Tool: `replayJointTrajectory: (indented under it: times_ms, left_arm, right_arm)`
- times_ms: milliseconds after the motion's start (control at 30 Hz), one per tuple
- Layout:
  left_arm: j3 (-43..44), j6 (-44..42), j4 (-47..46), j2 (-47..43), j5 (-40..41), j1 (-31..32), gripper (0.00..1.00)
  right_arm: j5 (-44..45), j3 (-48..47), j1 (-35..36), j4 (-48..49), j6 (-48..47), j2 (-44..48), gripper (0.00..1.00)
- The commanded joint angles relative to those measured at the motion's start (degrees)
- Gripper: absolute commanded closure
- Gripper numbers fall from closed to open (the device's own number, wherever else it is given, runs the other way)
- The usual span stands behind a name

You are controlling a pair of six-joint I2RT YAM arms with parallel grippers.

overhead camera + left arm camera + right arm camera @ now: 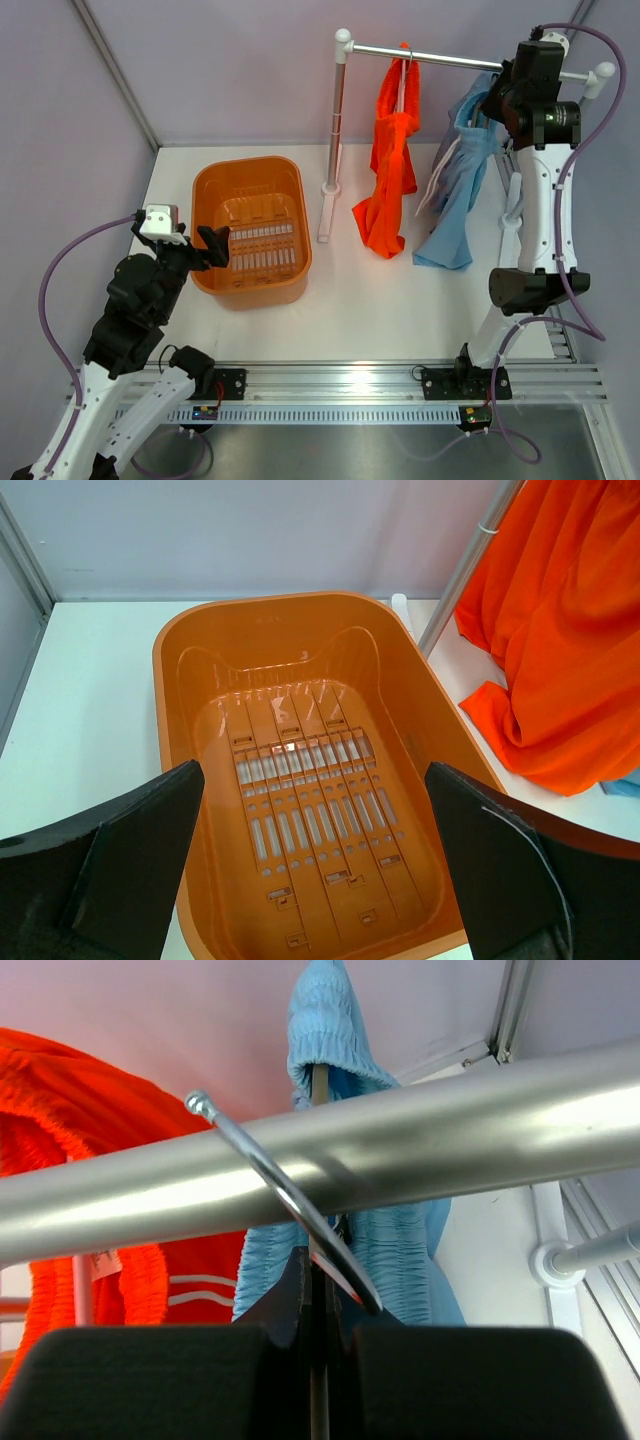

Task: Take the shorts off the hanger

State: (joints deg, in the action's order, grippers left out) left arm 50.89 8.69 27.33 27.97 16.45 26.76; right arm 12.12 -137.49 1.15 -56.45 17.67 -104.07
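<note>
Bright orange shorts [390, 170] and light blue shorts [455, 200] hang on hangers from the silver rail [450, 58]. My right gripper [497, 100] is up at the rail beside the blue pair. In the right wrist view the gripper [322, 1270] is shut on the thin metal stem of the blue pair's hanger, just under its hook [280, 1185], which still curls over the rail [450, 1140]. The blue waistband [325, 1020] bunches behind it, with the orange pair [70, 1090] to the left. My left gripper [215, 245] hovers open over the basket, holding nothing.
An orange plastic basket [300, 200] sits on the white table left of the rack; in the left wrist view its rim [300, 605] is below my open left gripper [315, 775]. The rack's white post [333, 130] stands between basket and shorts. Walls close in behind.
</note>
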Motion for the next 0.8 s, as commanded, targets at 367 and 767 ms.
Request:
replayJointTrajectory:
  times_ms: [367,767]
  left_arm:
    - [0.61,0.36,-2.81,-0.11,-0.36,-0.05,0.01]
    - [0.52,0.19,-3.07,0.07,-2.64,-0.05,0.01]
  right_arm:
    - [-4.64,5.56,1.31,4.94,-1.85,11.70,1.00]
    - [-10.61,24.34,1.49,1.95,1.13,28.98,1.00]
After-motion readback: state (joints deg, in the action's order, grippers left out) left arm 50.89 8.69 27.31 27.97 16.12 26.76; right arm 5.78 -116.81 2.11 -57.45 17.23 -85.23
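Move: Just ahead of the right hand, which already pinches the neck of the blue shorts' hanger, is the rail, about 3 cm farther out and 4 cm higher, with the hanger's hook across it. The blue shorts hang some 15 cm below that hand, about 3 cm ahead and 5 cm left. The orange shorts are about 17 cm to its left, 4 cm ahead and 18 cm lower. From the idle left hand the rail at the hook is roughly 28 cm ahead, 55 cm right and 14 cm higher. Drawing the hanger away from the rail and back towards the base, the right hand rises about 3.5 cm as it backs off, slows briefly, then dips to slightly below its starting height while still pulling back, some 9 cm in all. Fingers keep their pinch on the hanger's neck; the wrist swings a few degrees counter-clockwise. ##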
